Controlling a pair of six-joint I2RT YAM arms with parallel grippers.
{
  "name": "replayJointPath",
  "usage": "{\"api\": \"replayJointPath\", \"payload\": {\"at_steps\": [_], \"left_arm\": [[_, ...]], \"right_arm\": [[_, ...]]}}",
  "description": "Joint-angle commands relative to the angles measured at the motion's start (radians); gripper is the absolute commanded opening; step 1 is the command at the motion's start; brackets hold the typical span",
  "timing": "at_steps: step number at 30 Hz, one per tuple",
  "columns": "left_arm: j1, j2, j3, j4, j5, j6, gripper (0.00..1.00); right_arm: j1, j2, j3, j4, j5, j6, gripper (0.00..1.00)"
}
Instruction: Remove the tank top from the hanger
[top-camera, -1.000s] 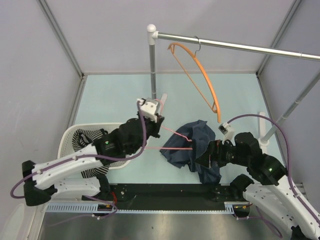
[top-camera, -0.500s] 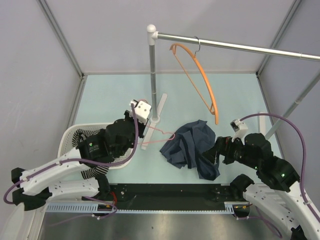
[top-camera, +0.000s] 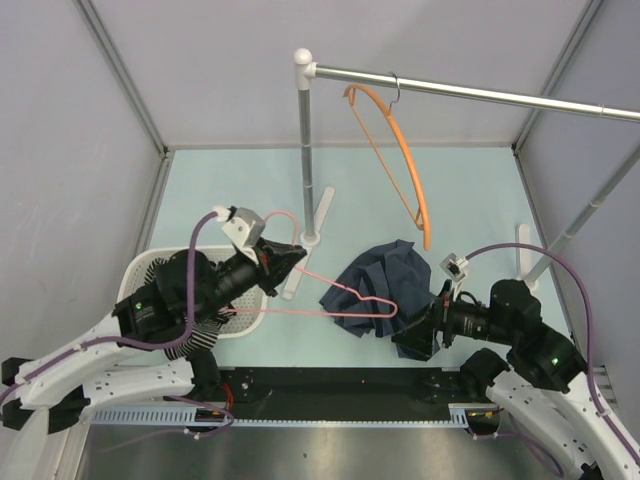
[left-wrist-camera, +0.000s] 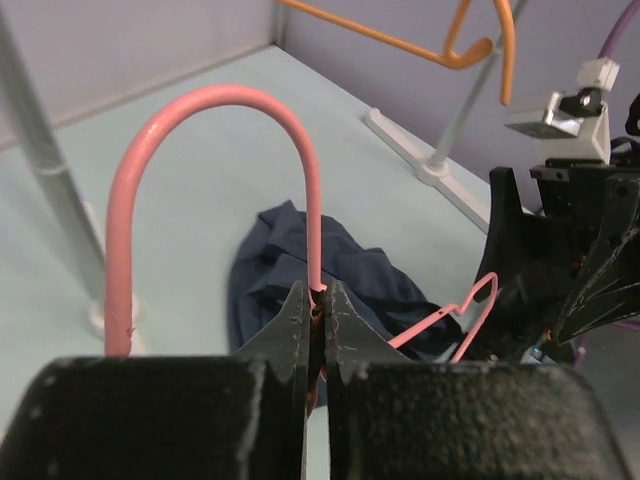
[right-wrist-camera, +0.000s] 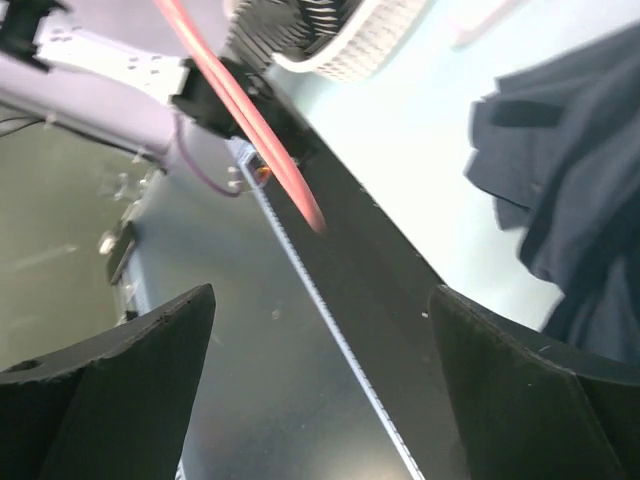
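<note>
The orange hanger hangs bare by its silver hook on the rail; it also shows in the left wrist view. The striped tank top lies in the white basket at the left, mostly hidden under my left arm; the right wrist view shows a bit of it. My left gripper is shut on a pink wire hanger, held over the table. My right gripper is open and empty at the near edge of the navy T-shirt.
The navy T-shirt lies crumpled on the table, right of centre. The rail's upright post and its white foot stand behind the left gripper. A second post stands at the right. Black base rail runs along the near edge.
My left arm has drawn back to the left, swinging the pink hanger high above the table toward the T-shirt. My right gripper has risen a little by the near edge of the shirt.
</note>
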Motion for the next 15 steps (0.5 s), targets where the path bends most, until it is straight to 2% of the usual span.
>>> {"api": "replayJointPath", "payload": {"at_steps": [1, 6, 8, 9, 15], "left_arm": [[0.003, 0.075, -0.037, 0.093, 0.171, -0.112, 0.0], [0.003, 0.127, -0.032, 0.158, 0.268, -0.146, 0.0], [0.003, 0.147, -0.041, 0.212, 0.306, -0.175, 0.0], [0.003, 0.154, -0.044, 0.229, 0.318, -0.186, 0.0], [0.003, 0.229, -0.06, 0.313, 0.315, -0.281, 0.0]], "right_arm": [[0.004, -0.053, 0.006, 0.071, -0.093, 0.021, 0.9], [0.004, -0.091, 0.012, 0.025, -0.113, 0.031, 0.71], [0.002, -0.109, 0.012, -0.006, -0.114, 0.029, 0.66], [0.004, -0.114, 0.012, -0.037, -0.108, 0.028, 0.6], [0.002, -0.143, 0.013, -0.113, -0.088, 0.018, 0.52]]}}
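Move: Off the right hand's fingertips, the free end of the pink hanger is about 4 cm to the left, 4 cm ahead and some 3 cm higher. The navy tank top lies about 10 cm ahead of the right hand, 3 cm left and 15 cm below. From the left hand, already pinching the pink hanger by its hook, that free end is about 16 cm right, 7 cm back and 8 cm down; the rack's left foot is about 11 cm ahead and 2 cm right, on the table. Swinging the pink hanger across to the robot's right, the left hand keeps its pinch below the hook and travels about 8 cm towards the right hand, sinking some 4 cm before lifting slightly, drifting back a little and turning about 15 degrees clockwise. The right hand eases back some 3 cm and closes its wide-open fingers about halfway around the hanger's free end; whether they touch it can't be seen. ##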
